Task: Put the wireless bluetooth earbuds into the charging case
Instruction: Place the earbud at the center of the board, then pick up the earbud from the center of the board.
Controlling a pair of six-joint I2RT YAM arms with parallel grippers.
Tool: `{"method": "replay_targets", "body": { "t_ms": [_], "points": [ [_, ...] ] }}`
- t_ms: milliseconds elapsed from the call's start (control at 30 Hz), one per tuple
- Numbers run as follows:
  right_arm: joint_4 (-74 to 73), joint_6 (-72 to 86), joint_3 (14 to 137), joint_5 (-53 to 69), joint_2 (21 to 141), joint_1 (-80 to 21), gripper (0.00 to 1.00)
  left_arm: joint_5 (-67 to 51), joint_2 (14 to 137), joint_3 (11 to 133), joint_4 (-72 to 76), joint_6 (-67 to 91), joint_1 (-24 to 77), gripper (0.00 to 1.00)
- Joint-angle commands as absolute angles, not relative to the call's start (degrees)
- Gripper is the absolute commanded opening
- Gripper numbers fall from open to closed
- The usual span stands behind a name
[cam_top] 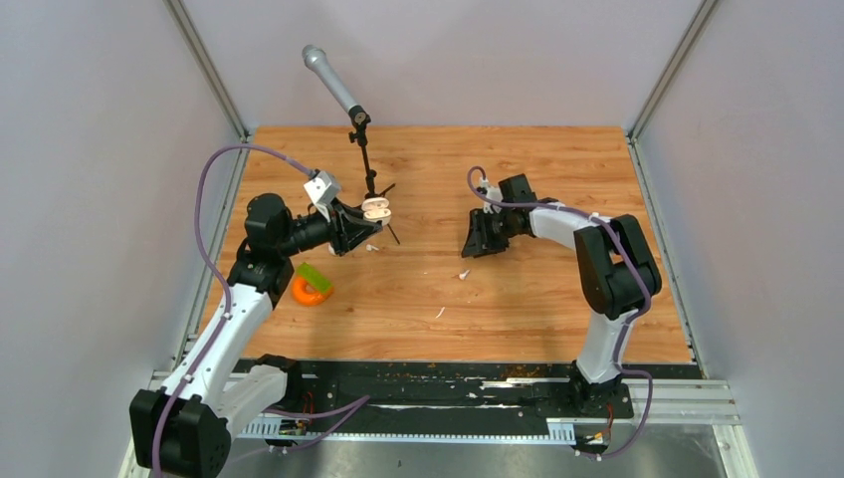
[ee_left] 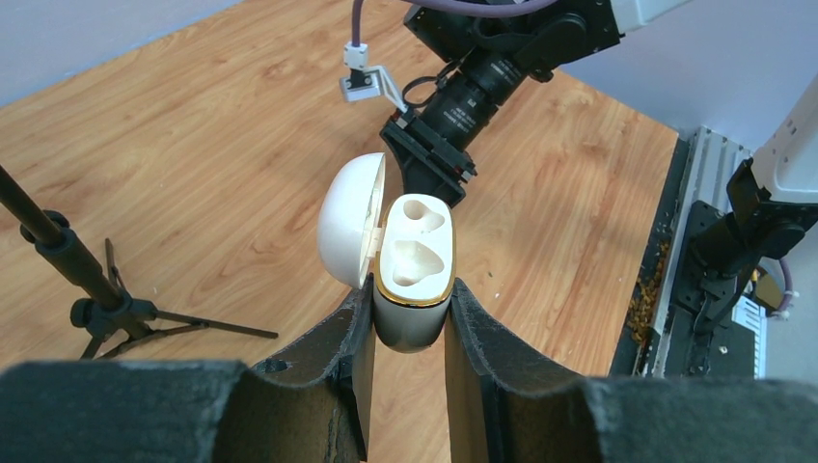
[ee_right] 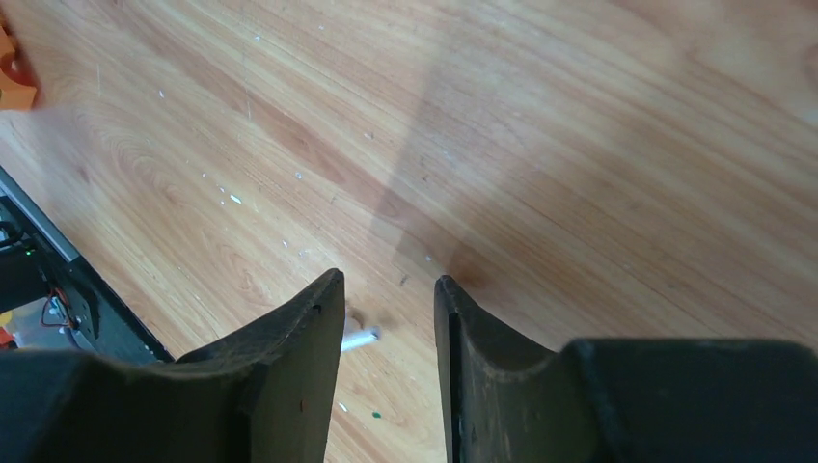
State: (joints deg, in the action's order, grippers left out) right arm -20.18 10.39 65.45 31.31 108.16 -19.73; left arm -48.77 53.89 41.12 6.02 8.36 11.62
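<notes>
My left gripper (ee_left: pixel 411 289) is shut on the base of the charging case (ee_left: pixel 415 253) and holds it above the table. The case is upright, its lid (ee_left: pixel 345 227) swung open to the left, and its two tan wells are empty. From above, the case (cam_top: pixel 376 209) sits at the tip of my left gripper (cam_top: pixel 364 221). My right gripper (ee_right: pixel 386 285) hangs low over the wood, jaws apart and holding nothing. A small blurred white stem, apparently one of the earbuds (ee_right: pixel 363 339), shows below between the fingers, half hidden by the left finger. It appears from above as a white speck (cam_top: pixel 464 274).
A microphone on a small black tripod (cam_top: pixel 354 112) stands just behind the left gripper; its legs (ee_left: pixel 106 309) show in the left wrist view. An orange ring with a green block (cam_top: pixel 312 284) lies near the left arm. White scraps (cam_top: pixel 439 313) dot the wood. The right arm (ee_left: pixel 473 96) faces the case.
</notes>
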Motion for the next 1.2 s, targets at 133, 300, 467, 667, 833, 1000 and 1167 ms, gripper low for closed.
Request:
{"method": "replay_targets", "body": {
  "t_ms": [133,300,467,667,833,1000,1167],
  "points": [
    [-32.1,-14.7,74.8,42.1,101.9,-14.9,0.40,-48.3,55.5,45.9,6.4,5.4,11.5,0.05],
    [-52.0,-46.7,78.3,38.2,101.9,-17.8,0.26,-47.7,56.6,47.2,6.1,4.8,11.5,0.05],
    [-50.9,-44.3,73.1,37.0,97.9,-22.1,0.17,-48.3,57.0,47.9,4.8,4.7,11.5,0.05],
    [-44.4,-38.6,69.2,30.3,99.2,-28.6,0.09,-48.0,56.8,47.5,5.9,5.7,11.5,0.05],
    [-43.1,-38.3,72.9,26.7,106.2,-29.9,0.07,-47.5,55.5,46.8,5.2,5.2,11.6,0.05],
    [-45.2,-38.6,79.7,28.6,112.7,-33.0,0.07,-47.1,53.5,45.6,4.5,4.8,11.1,0.05],
    [-46.0,-36.2,88.1,37.2,115.3,-36.6,0.10,-46.9,53.4,45.3,4.8,4.9,10.9,0.05]
  ]
}}
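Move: The earbud just laid on the board is about 3 cm nearer the base than the right fingertips, neither left nor right of them and some 2 cm lower. The other earbud is roughly 17 cm to the right hand's left and 2 cm farther out, at the same table level; the white chip lies 10 cm back and 5 cm left. From the left hand, the just-laid earbud is about 15 cm right, 3 cm ahead and 26 cm below. Lift the right gripper clear of the earbud by some 7 cm with a short reach forward, then swing it back over 8 cm, turning it about 50 degrees counter-clockwise and shutting the empty fingers. Lower them to just above the board on the earbud's near side, and finish with a short sweep left. Keep the left grip on the open case, easing it up about 2 cm. ##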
